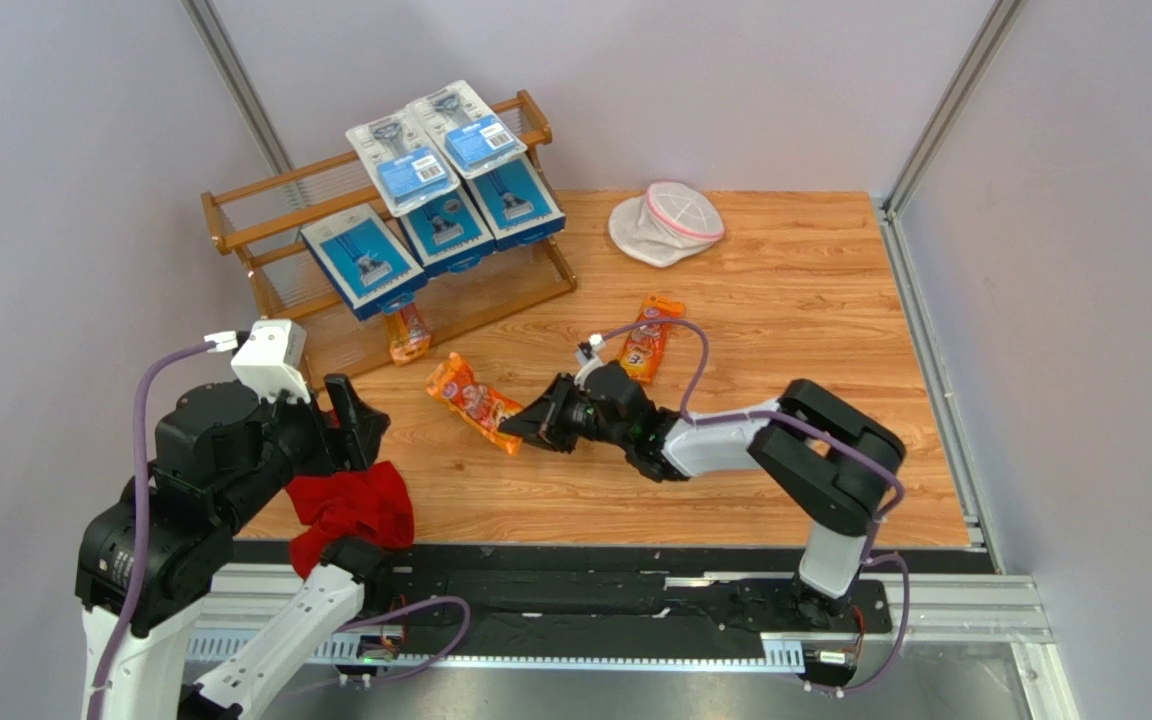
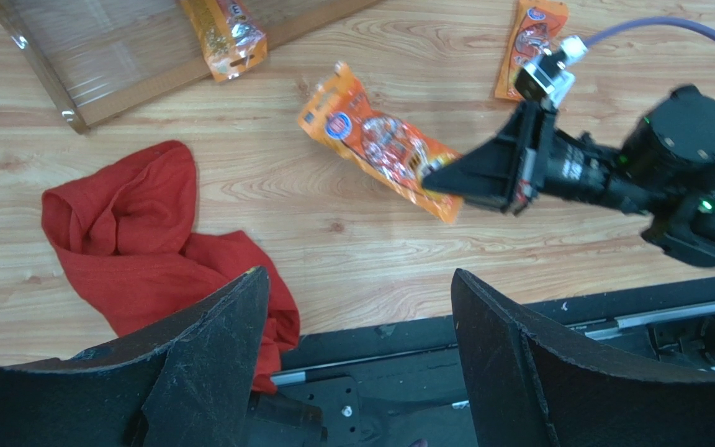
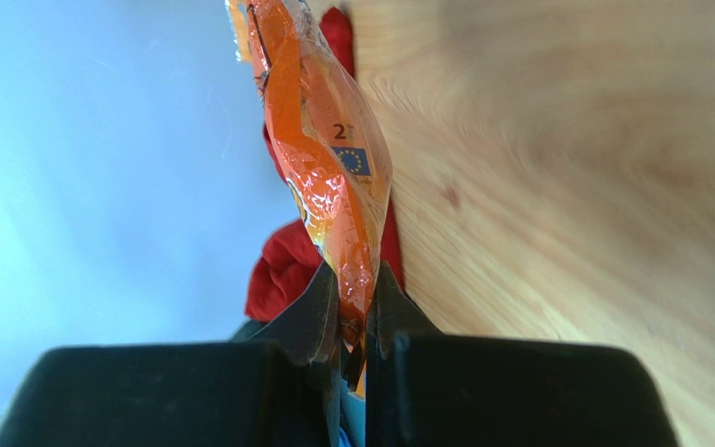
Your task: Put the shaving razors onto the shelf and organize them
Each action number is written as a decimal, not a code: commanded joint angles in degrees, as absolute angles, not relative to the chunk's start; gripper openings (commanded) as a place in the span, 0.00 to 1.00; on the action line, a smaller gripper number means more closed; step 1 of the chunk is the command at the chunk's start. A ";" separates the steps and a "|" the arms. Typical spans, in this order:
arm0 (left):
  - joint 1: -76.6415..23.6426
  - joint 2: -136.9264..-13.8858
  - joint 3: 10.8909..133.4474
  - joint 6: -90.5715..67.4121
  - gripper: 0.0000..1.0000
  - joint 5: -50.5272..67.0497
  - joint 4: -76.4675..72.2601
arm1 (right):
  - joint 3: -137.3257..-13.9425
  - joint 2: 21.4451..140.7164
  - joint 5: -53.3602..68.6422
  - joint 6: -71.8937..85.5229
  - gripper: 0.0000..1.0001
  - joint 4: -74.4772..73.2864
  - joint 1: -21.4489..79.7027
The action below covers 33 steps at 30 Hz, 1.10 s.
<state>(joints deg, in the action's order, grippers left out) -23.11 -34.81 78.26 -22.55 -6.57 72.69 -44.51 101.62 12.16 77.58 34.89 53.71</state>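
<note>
The brown wooden shelf (image 1: 279, 186) stands at the back left. Three blue razor boxes (image 1: 447, 225) lean on it, and two clear blister packs (image 1: 405, 162) lie on its top. One orange bag (image 1: 408, 332) rests against its foot. My right gripper (image 1: 519, 434) is shut on the near end of a second orange bag (image 1: 470, 398) (image 3: 329, 177) (image 2: 380, 144), low over the table. A third orange bag (image 1: 651, 339) lies behind the right arm. My left gripper (image 2: 359, 284) hangs open and empty above the table's front edge.
A crumpled red cloth (image 1: 354, 507) (image 2: 137, 228) lies at the front left, right beside the left gripper. A round white pouch with pink trim (image 1: 668, 222) sits at the back centre. Grey walls close in the table's left, back and right sides.
</note>
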 commanded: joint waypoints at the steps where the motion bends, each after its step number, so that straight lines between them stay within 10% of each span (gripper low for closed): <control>1: -22.94 -34.10 77.87 -20.83 0.80 -7.38 73.91 | -52.55 107.74 15.20 79.89 0.00 44.03 51.16; 33: -22.94 -31.03 75.33 -19.78 0.80 -8.09 76.29 | -95.26 140.53 6.33 87.45 0.00 32.61 45.26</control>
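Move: My right hand already holds the orange razor pack. The free spot on the shelf's bottom tier lies about 23 cm ahead of it, 11 cm left and 4 cm lower. The orange pack already there is some 18 cm ahead, 16 cm left; above that tier, the left blue box is about 28 cm ahead, 22 cm left and the middle blue box 33 cm ahead, 10 cm left, both roughly 8 cm higher. From my left hand the spot is some 32 cm ahead, 3 cm right and 26 cm down. Fingers still shut on the pack's near end, my right hand sweeps forward about 19 cm and left about 9 cm, quickly at first and then slower, sinking a little only near the end. I carry the pack's free end in under the blue boxes beside the first orange pack, turning the wrist some 15 degrees, mostly clockwise. My empty left hand, open, eases a couple of centimetres back, left and down. ##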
